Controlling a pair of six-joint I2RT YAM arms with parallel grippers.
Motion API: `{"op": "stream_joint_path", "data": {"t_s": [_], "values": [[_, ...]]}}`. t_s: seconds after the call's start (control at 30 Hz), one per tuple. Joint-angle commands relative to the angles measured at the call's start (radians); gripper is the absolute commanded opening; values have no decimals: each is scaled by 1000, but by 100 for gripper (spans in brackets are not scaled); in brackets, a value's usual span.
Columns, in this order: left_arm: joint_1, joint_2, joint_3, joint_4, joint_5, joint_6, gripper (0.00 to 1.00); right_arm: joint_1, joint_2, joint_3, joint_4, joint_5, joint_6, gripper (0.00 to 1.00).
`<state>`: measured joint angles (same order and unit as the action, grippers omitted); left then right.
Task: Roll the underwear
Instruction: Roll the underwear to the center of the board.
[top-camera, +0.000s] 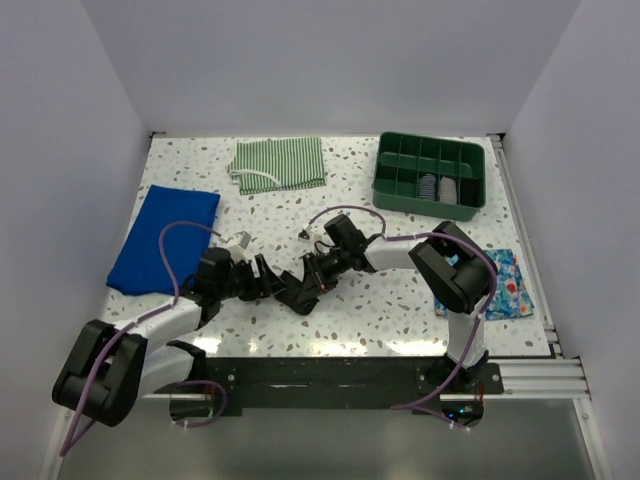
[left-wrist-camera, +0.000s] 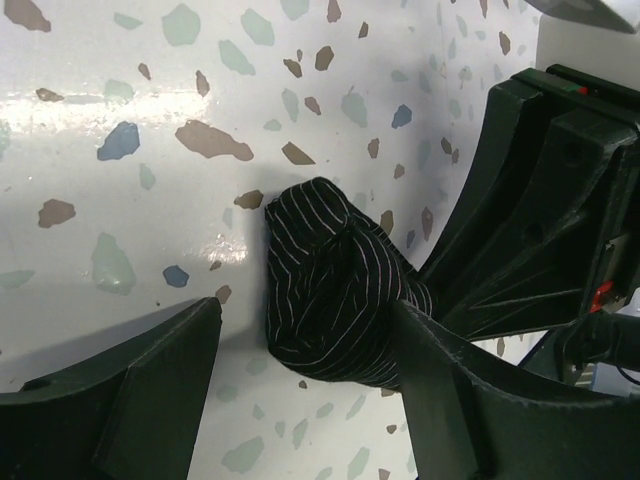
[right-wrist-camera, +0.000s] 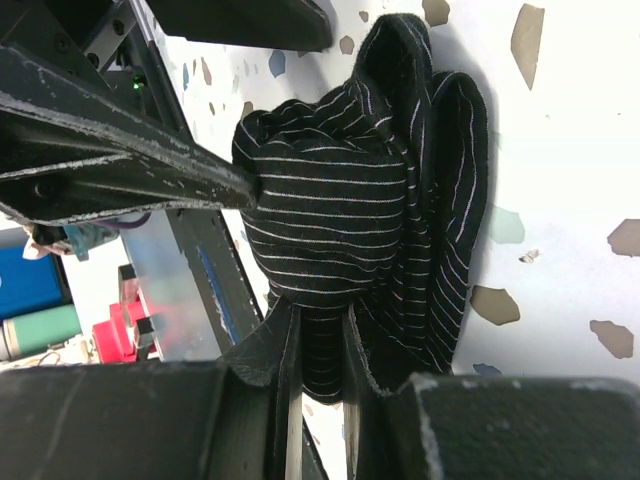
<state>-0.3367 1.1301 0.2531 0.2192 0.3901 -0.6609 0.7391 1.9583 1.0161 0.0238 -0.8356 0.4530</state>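
The underwear (top-camera: 298, 294) is a black cloth with thin white pinstripes, bunched into a loose bundle on the speckled table between the two arms. My left gripper (left-wrist-camera: 305, 335) is open; its fingers (left-wrist-camera: 150, 390) stand on either side of the bundle (left-wrist-camera: 330, 290), and the right-hand one touches it. My right gripper (right-wrist-camera: 320, 335) is shut on one end of the bundle (right-wrist-camera: 340, 210). From above, the left gripper (top-camera: 270, 283) and right gripper (top-camera: 312, 274) meet at the bundle. The left gripper's finger (right-wrist-camera: 130, 160) presses the bundle's side.
A green-and-white striped cloth (top-camera: 280, 163) lies at the back. A blue cloth (top-camera: 165, 240) lies at the left. A green compartment tray (top-camera: 400, 185) with rolled items stands at the back right. A blue floral cloth (top-camera: 508, 285) lies at the right edge.
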Motion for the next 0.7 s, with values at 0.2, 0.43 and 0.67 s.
{"op": "stream_joint_path", "data": {"t_s": [0.2, 0.43, 0.67], "values": [[2, 120, -12, 177, 110, -34, 74, 5, 60, -25, -140, 107, -13, 6], [2, 119, -41, 178, 92, -37, 67, 5, 53, -22, -137, 115, -7, 6], [-2, 187, -44, 209, 84, -36, 42, 5, 48, -25, -128, 112, -2, 8]]}}
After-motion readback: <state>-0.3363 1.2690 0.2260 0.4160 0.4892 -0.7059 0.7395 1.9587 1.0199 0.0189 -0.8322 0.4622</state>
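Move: The dark striped underwear roll has its middle roughly 6 cm to the right of the open left hand, about 1 cm nearer the base and 1 cm lower. Around the left hand, the blue cloth lies some 30 cm left and 12 cm farther out, and the green-striped cloth about 35 cm straight ahead. From the right fingers, already pinching the roll, its middle is about 3 cm left, 1 cm back and 1 cm lower. The right hand stays put and keeps its pinch on the roll while the left fingertips come in against the roll's left end. The left hand eases about 1.5 cm right towards it, rolling some 5 degrees, then dips slightly as its fingers begin to close around that end, still about half open when last seen. ##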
